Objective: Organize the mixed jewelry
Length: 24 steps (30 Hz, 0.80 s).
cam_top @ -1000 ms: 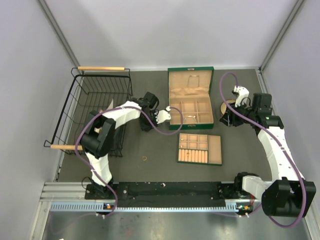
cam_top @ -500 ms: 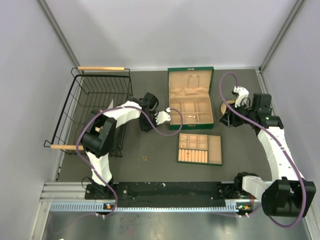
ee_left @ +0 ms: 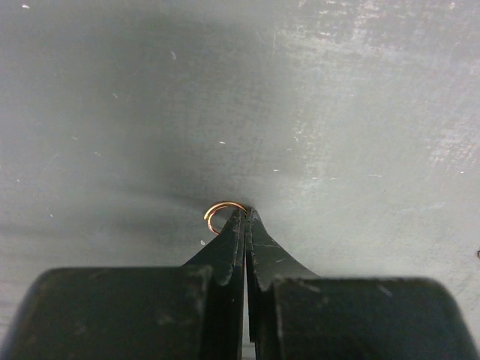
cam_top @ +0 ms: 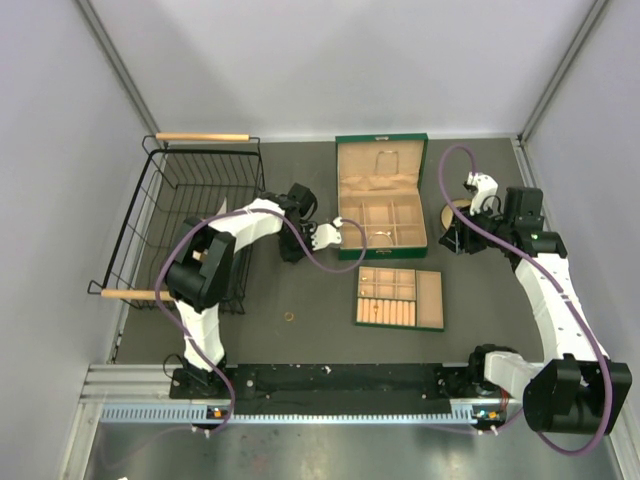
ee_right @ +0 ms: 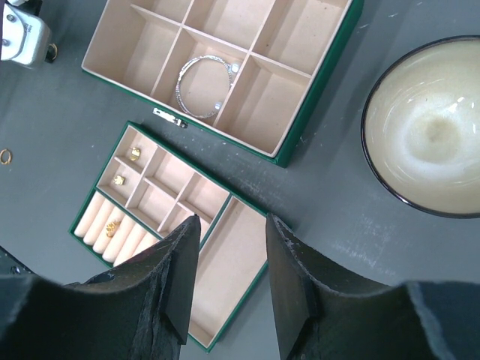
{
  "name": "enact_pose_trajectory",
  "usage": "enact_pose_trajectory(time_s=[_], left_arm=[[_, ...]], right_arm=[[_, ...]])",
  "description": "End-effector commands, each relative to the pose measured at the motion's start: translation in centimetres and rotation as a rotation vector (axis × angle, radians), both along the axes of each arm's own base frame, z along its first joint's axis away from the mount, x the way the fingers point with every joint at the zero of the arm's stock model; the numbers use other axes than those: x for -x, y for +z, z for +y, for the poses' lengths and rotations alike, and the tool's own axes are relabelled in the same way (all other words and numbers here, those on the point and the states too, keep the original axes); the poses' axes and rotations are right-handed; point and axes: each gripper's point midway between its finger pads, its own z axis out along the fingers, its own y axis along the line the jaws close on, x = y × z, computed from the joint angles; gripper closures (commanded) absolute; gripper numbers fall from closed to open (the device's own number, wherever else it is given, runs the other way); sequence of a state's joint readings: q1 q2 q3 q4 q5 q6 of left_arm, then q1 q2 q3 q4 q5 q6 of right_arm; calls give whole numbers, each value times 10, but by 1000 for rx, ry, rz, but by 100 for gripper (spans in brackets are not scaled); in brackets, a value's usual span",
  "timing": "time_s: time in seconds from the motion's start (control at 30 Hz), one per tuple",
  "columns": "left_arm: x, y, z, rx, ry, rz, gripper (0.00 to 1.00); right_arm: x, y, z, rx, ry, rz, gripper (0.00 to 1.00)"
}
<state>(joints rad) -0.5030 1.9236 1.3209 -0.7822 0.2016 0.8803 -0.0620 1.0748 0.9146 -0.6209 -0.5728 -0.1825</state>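
Note:
My left gripper [cam_top: 343,233] is at the left edge of the open green jewelry box [cam_top: 382,148]. In the left wrist view its jaws [ee_left: 246,214] are shut at a thin gold ring [ee_left: 224,204] on the bare grey table. Another gold ring [cam_top: 289,316] lies loose on the table, also in the right wrist view [ee_right: 5,156]. The tan compartment tray [cam_top: 430,300] holds small gold studs [ee_right: 135,154] and a ring [ee_right: 111,227]. My right gripper [ee_right: 232,221] is open and empty, to the right of the green box.
A silver bracelet [ee_right: 202,86] lies in a compartment of the green box [ee_right: 319,94]. A round cream bowl with a dark rim [ee_right: 427,127] stands right of the box. A black wire basket [cam_top: 190,220] with wooden handles stands at the left.
My left gripper has barely moved; its jaws have just closed at the ring. The right arm has not moved.

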Motion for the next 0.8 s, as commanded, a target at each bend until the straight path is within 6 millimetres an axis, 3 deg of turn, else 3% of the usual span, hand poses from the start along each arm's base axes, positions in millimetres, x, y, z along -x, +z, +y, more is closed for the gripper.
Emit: enact_pose_trajectory(time_s=[0.0,0.13,0.37,0.53,0.77], left_arm=[[15,-9,6,-4,-24,91,100],[16,8,-4,60,-14,86,100],[30,70,-33,259,-50,78,100],[48,105,-49,379,-97,88,100],[70,124,-66,483,-150,125,100]], right_arm=[[-6,9,-1,0,8,-48,59],[-6,8,0,-5,11,-44,59],[-5,15,8,-50,40,-44,59],[0,22,29,-116,128,-22,58],[5,29,76,-223,302,43,58]])
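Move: The gold ring is already pinched in the left fingertips at table level. From there, the green ring tray's middle lies about 21 cm to the right and 8 cm back, the jewelry box's base about 18 cm to the right and 6 cm ahead, a loose ring about 11 cm back and 1 cm left, and the right gripper some 29 cm right, 2 cm back and 15 cm higher. From the right gripper, the held ring is 29 cm left, 2 cm ahead, 15 cm below. Keep the left fingers shut on the gold ring and lift it about 10 cm off the table, drawing back first, then also going right, some 5 cm each way, towards the tray's side while the fingertips swing about 20 degrees to point right. Shortly after, start the right gripper leftward about 5 cm towards the ring, turning slightly counter-clockwise, fingers still part open. ##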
